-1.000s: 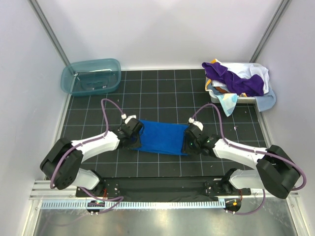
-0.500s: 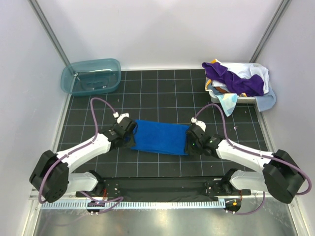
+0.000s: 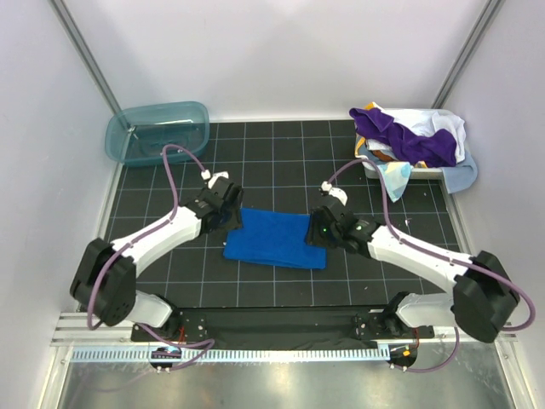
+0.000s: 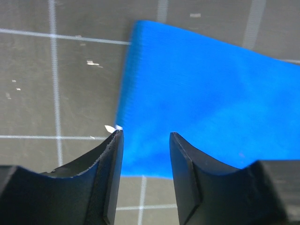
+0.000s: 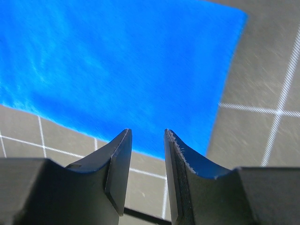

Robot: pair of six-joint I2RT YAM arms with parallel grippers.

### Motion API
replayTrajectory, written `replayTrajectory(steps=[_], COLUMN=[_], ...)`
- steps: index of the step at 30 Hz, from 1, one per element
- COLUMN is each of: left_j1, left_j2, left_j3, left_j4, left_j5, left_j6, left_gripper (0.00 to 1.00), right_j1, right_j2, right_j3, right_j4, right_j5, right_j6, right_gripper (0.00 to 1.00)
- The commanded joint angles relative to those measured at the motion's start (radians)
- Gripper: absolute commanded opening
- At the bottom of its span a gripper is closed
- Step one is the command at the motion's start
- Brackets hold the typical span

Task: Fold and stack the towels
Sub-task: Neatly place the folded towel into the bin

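A royal blue towel lies folded flat on the black gridded mat, mid-table. My left gripper hovers at its far left corner, open, with nothing between its fingers. In the left wrist view the gripper hangs above the blue towel's edge. My right gripper is over the towel's right end, also open and empty. The right wrist view shows this gripper above the blue towel. More towels are heaped at the back right: a purple one, a white one and a light blue one.
The heap sits in a white basket by the right wall. A teal translucent tub stands at the back left. Grey walls close in both sides and the back. Bare mat lies beyond the blue towel.
My left gripper has opened, let go of the blue towel and moved toward the far side. The right gripper has also shifted a little farther away. The towel now lies flat.
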Motion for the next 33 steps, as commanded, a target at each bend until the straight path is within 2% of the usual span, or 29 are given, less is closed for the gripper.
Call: replayTrajectory(steps=[1,8,13,22,25,26,33], left_j1=[0.051,0.109,0.123,0.152,0.152,0.152,0.152], left_j2=[0.062,0.116,0.119,0.134,0.147,0.157,0.177], left_j3=[0.002,-0.021,-0.021,-0.004,-0.009,-0.011,-0.084], left_j4=[0.031,0.111,0.127,0.107,0.137,0.153,0.215], left_j5=[-0.014,0.089,0.126,0.155,0.23,0.294,0.359], left_j6=[0.048,0.116,0.151,0.179,0.182,0.177,0.131], left_gripper=[0.49,0.62,0.7,0.73,0.73,0.73,0.72], right_j1=[0.004,-0.004,-0.074,-0.166,-0.17,-0.17,-0.17], right_j2=[0.078,0.253,0.302,0.32,0.322,0.32,0.314], right_j3=[0.073,0.109,0.055,0.012,0.016,0.016,0.013], right_j4=[0.085,0.134,0.165,0.195,0.203,0.206,0.211], right_j5=[-0.016,0.029,0.033,-0.003,-0.033,-0.034,-0.04], right_j6=[-0.008,-0.014,-0.025,-0.06,-0.066,-0.065,-0.065], right_gripper=[0.41,0.41,0.41,0.4,0.39,0.39,0.39])
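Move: The folded blue towel lies flat, slightly skewed. Its middle is about 9 cm to the right of the left hand, 1 cm back and 8 cm below, with its left edge nearly under that hand; the empty bin stands some 24 cm ahead, 19 cm to the left and 5 cm lower. From the right hand the towel's middle is about 4 cm ahead, 8 cm to the left and 8 cm down, and the heaped basket is roughly 25 cm ahead and 26 cm to the right. The right hand comes down some 6 cm and forward about 5 cm, swinging a little left and then back to the right as it gets low, and stops with its fingertips, gap unchanged, on the towel just inside the right edge. The left hand sinks about 5 cm over the towel's left edge, drifting left and back again, while its fingers spread well apart, one outside the edge and one over the cloth, and the wrist tilts and turns slightly clockwise. ##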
